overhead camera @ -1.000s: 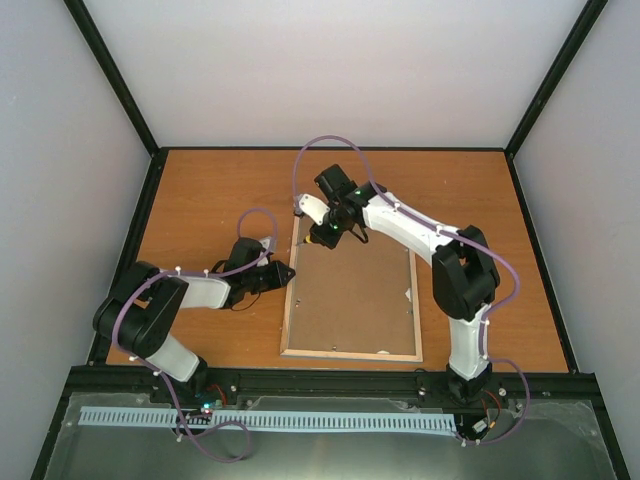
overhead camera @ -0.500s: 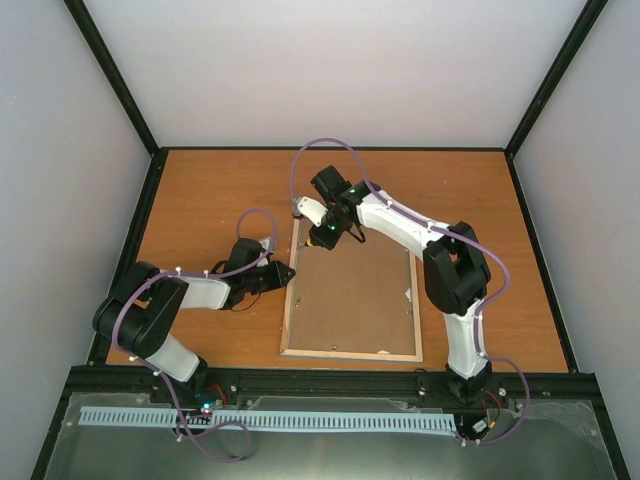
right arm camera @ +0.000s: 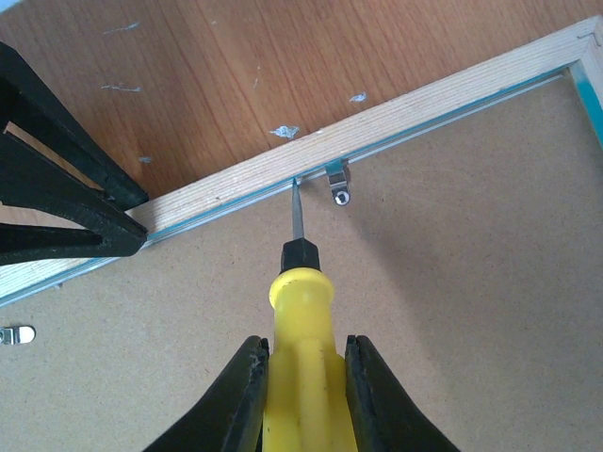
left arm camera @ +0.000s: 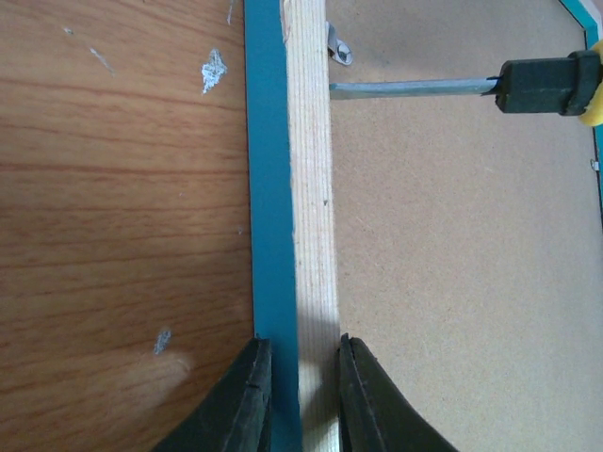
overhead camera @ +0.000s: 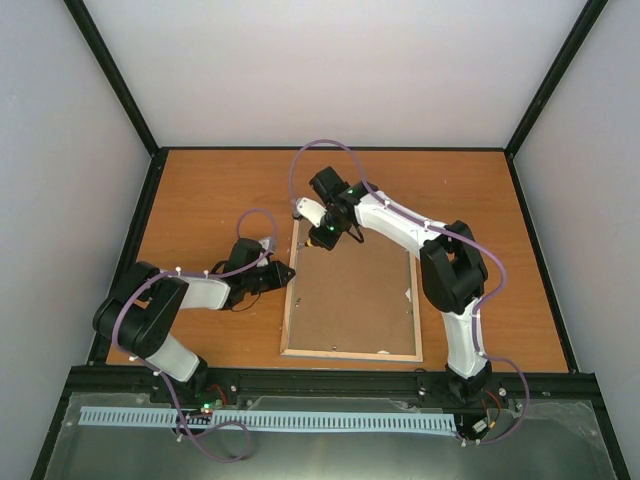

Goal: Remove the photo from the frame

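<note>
The frame (overhead camera: 288, 322) lies face down on the table, pale wood back up, with its blue border (left arm camera: 268, 188) showing along the left rail. A plain brown backing board (overhead camera: 350, 295) fills it and hides the photo. My left gripper (overhead camera: 288, 273) (left arm camera: 297, 377) is shut on the frame's left rail, one finger on each side. The right gripper (overhead camera: 323, 237) (right arm camera: 301, 372) is shut on a yellow-handled screwdriver (right arm camera: 300, 311). The screwdriver's tip (right arm camera: 295, 185) rests at the seam between the wood rail and the backing board, beside a small metal clip (right arm camera: 338, 184).
Another metal clip (right arm camera: 17, 334) sits on the backing board along the same rail. The left gripper's black fingers (right arm camera: 57, 202) show in the right wrist view. Orange-brown table (overhead camera: 200, 200) is edged by black posts and white walls.
The right arm has shifted slightly left with the screwdriver, toward the frame's left rail. The left arm and the frame have not moved.
</note>
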Robot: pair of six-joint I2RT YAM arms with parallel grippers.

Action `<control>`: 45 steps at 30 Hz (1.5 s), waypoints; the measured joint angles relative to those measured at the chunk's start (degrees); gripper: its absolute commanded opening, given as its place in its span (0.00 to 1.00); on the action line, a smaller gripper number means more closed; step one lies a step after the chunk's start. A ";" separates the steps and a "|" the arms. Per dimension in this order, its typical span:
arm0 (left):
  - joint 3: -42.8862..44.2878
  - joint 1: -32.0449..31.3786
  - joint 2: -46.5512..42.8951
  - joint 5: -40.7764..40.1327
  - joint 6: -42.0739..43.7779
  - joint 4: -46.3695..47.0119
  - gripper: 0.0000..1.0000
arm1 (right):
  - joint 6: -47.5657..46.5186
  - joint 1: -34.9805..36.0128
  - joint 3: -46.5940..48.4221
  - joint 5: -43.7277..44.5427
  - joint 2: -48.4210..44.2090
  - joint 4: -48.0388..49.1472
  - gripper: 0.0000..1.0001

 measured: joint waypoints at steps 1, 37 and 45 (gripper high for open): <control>0.00 0.00 0.00 -0.02 0.00 -0.02 0.01 | 0.00 0.02 0.00 0.22 0.00 -0.02 0.03; 0.00 0.00 0.00 0.04 -0.02 0.02 0.01 | 2.45 -0.76 -3.28 8.33 -3.15 1.01 0.03; 0.00 0.00 0.00 0.02 -0.02 0.00 0.19 | 2.62 -3.82 -9.97 9.03 -11.37 1.27 0.03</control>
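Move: From the right hand, which holds the yellow screwdriver tip-down, the metal clip at the frame's left rail lies about 3 cm ahead, 3 cm left and 8 cm below. The rail's far corner is about 10 cm beyond that clip and a touch farther left; the next clip is some 15 cm back of it and 2 cm farther left. From the left hand, pinching the rail, the first clip lies about 9 cm ahead and 3 cm right, barely lower. Sweep the right hand's screwdriver tip forward along the inner edge of the left rail by about 2.5 cm to swing the clip's tab off the rail. Then draw it away rightward some 5.5 cm over the backing board, easing back slightly and lifting about 3 cm late on, with a slight clockwise wrist turn. Keep the grip on the handle, and hold the left gripper still, pinching the rail. ##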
